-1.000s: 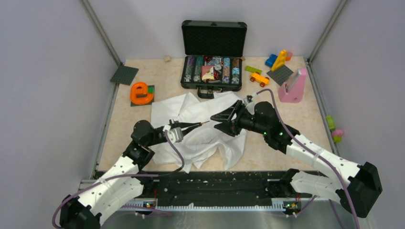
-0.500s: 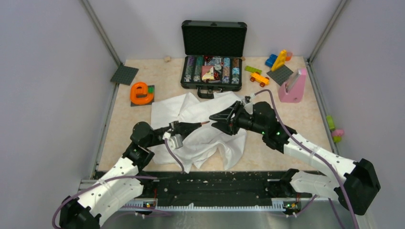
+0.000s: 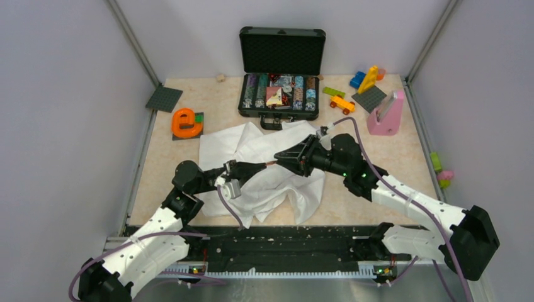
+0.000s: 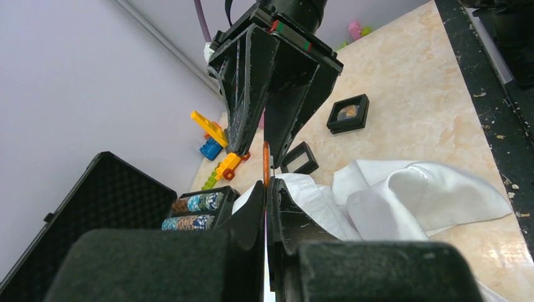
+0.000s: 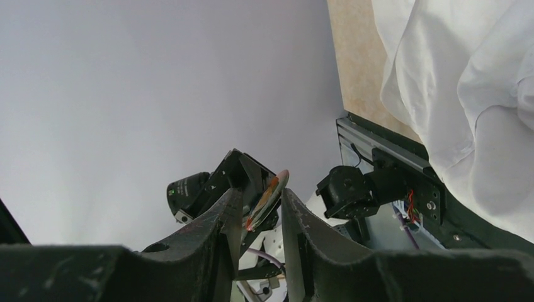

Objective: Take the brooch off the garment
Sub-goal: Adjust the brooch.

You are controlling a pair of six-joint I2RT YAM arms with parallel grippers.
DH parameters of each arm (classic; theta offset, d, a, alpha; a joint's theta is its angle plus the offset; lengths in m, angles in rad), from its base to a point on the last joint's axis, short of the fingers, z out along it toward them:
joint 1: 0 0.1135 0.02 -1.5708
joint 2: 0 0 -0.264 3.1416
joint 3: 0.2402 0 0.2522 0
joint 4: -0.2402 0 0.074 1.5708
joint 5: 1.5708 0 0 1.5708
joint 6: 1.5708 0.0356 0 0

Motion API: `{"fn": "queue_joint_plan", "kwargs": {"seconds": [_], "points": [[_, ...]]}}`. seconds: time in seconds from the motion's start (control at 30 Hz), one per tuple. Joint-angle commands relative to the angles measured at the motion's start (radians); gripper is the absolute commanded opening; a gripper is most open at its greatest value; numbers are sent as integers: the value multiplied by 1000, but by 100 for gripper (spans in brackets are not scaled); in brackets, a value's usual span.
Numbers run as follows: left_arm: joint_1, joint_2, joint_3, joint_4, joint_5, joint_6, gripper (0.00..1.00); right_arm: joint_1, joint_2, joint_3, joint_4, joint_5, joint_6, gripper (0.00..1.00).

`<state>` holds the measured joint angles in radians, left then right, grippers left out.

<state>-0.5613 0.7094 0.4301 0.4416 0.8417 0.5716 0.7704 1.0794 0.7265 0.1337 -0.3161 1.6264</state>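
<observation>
The brooch (image 4: 266, 165) is a thin orange disc seen edge-on, sticking out of my left gripper (image 4: 266, 185), which is shut on it above the white garment (image 3: 264, 182). In the top view the brooch (image 3: 272, 163) is a small reddish speck between the two gripper tips. My right gripper (image 3: 279, 160) faces the left gripper (image 3: 261, 166) tip to tip. In the right wrist view the brooch (image 5: 267, 198) stands tilted between the fingers of my right gripper (image 5: 261, 192). Those jaws are narrowly open, with a gap showing on the left side of the disc.
An open black case (image 3: 281, 69) of chips stands at the back. An orange letter e (image 3: 185, 122), a grey plate (image 3: 164, 99), toy bricks (image 3: 368, 78) and a pink stand (image 3: 385, 113) lie around. Two black square frames (image 4: 347, 113) (image 4: 298, 157) sit beside the garment.
My right gripper has moved left onto the left gripper's tip, and its jaws have narrowed around the brooch. The left gripper has stayed shut on the brooch.
</observation>
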Motion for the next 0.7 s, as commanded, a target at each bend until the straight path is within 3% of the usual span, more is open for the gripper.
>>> {"fn": "queue_joint_plan", "kwargs": {"seconds": [0.0, 0.23, 0.4, 0.47, 0.53, 0.67], "points": [[-6, 5, 12, 25, 23, 21, 0, 13, 12, 2, 50, -12, 21, 30], [-8, 22, 22, 20, 19, 30, 0, 17, 24, 9, 58, -9, 17, 22], [-12, 33, 35, 3, 19, 39, 1, 17, 27, 14, 41, 1, 12, 0], [-12, 32, 34, -4, 18, 44, 2, 17, 23, 13, 39, 5, 12, 0], [-13, 32, 33, -12, 16, 44, 7, 17, 22, 13, 38, 5, 12, 0], [-15, 35, 31, -19, 5, 2, 28, 10, 2, 9, 7, 43, 1, 0]]}}
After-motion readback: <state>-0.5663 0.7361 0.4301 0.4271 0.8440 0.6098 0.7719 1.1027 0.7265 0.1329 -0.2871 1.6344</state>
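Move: The brooch stands about 2 cm to the right hand's left and 1 cm ahead, level with it, edge between its half-open fingers. From the left hand, whose shut fingers still grip its other edge, the brooch is about 2 cm to the right at the same height, straight out past the tips. The white garment lies spread some 20 cm below the right hand, its middle roughly 6 cm farther out and 4 cm to the left. Right fingers pinch the brooch, easing slightly forward; both hands sink about 1 cm, then the left fingers part. ##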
